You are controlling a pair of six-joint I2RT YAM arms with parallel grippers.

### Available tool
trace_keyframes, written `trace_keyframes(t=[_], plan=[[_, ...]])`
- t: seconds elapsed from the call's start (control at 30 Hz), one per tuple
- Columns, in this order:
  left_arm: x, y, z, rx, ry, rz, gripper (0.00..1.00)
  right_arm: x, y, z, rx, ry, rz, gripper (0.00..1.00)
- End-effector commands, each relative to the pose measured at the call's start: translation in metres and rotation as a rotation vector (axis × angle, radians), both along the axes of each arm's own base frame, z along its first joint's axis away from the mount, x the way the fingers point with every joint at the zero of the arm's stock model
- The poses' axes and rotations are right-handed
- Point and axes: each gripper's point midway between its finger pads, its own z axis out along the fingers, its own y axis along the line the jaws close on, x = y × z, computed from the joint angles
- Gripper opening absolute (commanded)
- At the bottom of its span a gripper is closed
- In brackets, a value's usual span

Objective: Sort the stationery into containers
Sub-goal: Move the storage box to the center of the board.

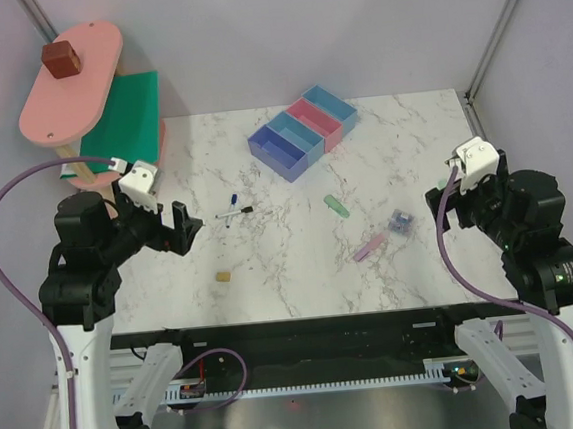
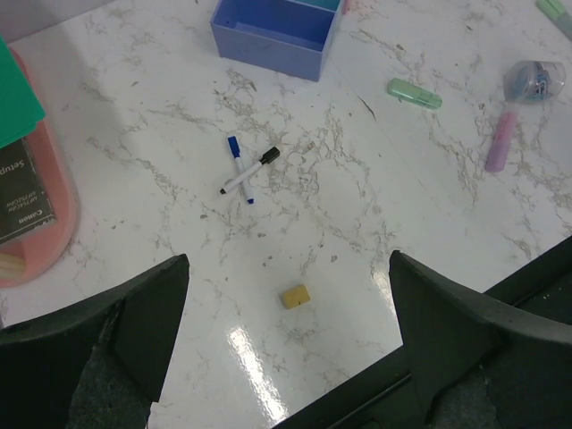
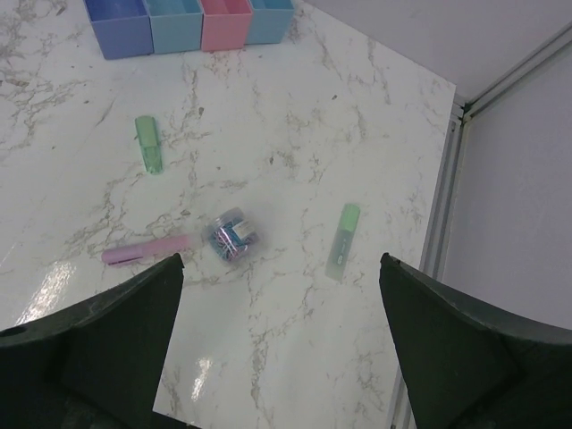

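Note:
Four joined bins, the containers [image 1: 304, 128], stand at the back centre; they also show in the right wrist view [image 3: 188, 20]. Two crossed white markers [image 1: 234, 212] [image 2: 246, 170] lie ahead of my left gripper [image 1: 172, 229] [image 2: 288, 268], which is open and empty above a tan block [image 2: 295, 296] [image 1: 224, 276]. A mint-green piece [image 1: 336, 205] [image 3: 149, 143], a pink bar [image 1: 370, 246] [image 3: 147, 251] and a purple-blue bundle [image 1: 401, 223] [image 3: 232, 239] lie left of my open, empty right gripper [image 1: 442, 209] [image 3: 281, 268]. A second green highlighter [image 3: 341, 241] lies under that arm.
A pink-and-green tiered shelf [image 1: 74, 82] stands at the back left with a brown cube [image 1: 60, 59] on top; its pink base [image 2: 36, 223] shows in the left wrist view. A metal frame rail [image 3: 447, 179] runs along the table's right edge.

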Motion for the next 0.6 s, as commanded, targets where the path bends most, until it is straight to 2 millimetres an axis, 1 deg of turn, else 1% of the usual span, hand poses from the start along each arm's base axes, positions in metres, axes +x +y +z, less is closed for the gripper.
trace_keyframes(t=[0.0,0.03,0.1,0.13,0.2,0.23,0.3,0.33,0.37,0.4,0.43,0.47,0.5,0.53,0.57], plan=[[0.001,-0.005,0.001,0.031,-0.042,-0.066,1.0,0.009,0.006,-0.009,-0.015,0.051,0.038,0.98],[0.001,-0.005,-0.002,0.039,-0.039,-0.07,1.0,0.014,0.006,-0.011,-0.06,0.06,0.066,0.98],[0.003,-0.002,-0.002,0.068,-0.054,-0.076,1.0,0.024,0.006,-0.013,-0.067,0.083,0.064,0.98],[0.004,-0.001,-0.003,0.079,-0.055,-0.074,1.0,0.038,0.006,-0.014,-0.068,0.122,0.058,0.98],[0.008,0.002,-0.004,0.116,-0.066,-0.08,1.0,0.057,0.006,-0.018,-0.07,0.179,0.037,0.97],[0.011,0.003,-0.004,0.129,-0.074,-0.082,1.0,0.079,0.008,-0.021,-0.077,0.224,0.04,0.98],[0.017,0.005,-0.006,0.156,-0.077,-0.088,1.0,0.104,0.013,-0.022,-0.077,0.243,0.049,0.98],[0.02,0.005,-0.006,0.164,-0.08,-0.091,1.0,0.125,0.024,-0.027,-0.075,0.265,0.082,0.98],[0.025,0.006,-0.008,0.176,-0.075,-0.097,1.0,0.138,0.031,-0.028,-0.074,0.262,0.098,0.98],[0.027,0.005,-0.008,0.18,-0.074,-0.103,1.0,0.155,0.041,-0.022,-0.071,0.224,0.115,0.98],[0.029,0.005,-0.008,0.186,-0.076,-0.11,1.0,0.176,0.055,-0.03,-0.078,0.234,0.133,0.98],[0.031,0.005,-0.008,0.198,-0.082,-0.12,1.0,0.191,0.064,-0.032,-0.073,0.225,0.142,0.98],[0.034,0.004,-0.011,0.199,-0.07,-0.133,1.0,0.208,0.075,-0.03,-0.06,0.195,0.153,0.98],[0.035,0.003,-0.012,0.205,-0.069,-0.14,1.0,0.23,0.093,-0.04,-0.058,0.209,0.177,0.98],[0.037,0.003,-0.014,0.218,-0.07,-0.151,1.0,0.243,0.102,-0.044,-0.052,0.207,0.183,0.98]])
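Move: The right hand hangs open and high over the table. The divided storage box lies about 35 cm ahead of it, 25 cm to its left and 25 cm below. Lower still are the clear jar, some 10 cm ahead and 5 cm left, and the green highlighter, 15 cm ahead and 20 cm left. From the left hand the box lies roughly 34 cm ahead, 19 cm to the right and 25 cm below. Towards the storage box the right hand sweeps forward nearly 20 cm, gathering speed, with its fingers wide open; it sinks 6 or 7 cm, drifts left by about as much late on, and tips down some 20 degrees. The left hand, also open, sinks a little, then creeps forward a couple of centimetres, its left side rolling up slightly. ##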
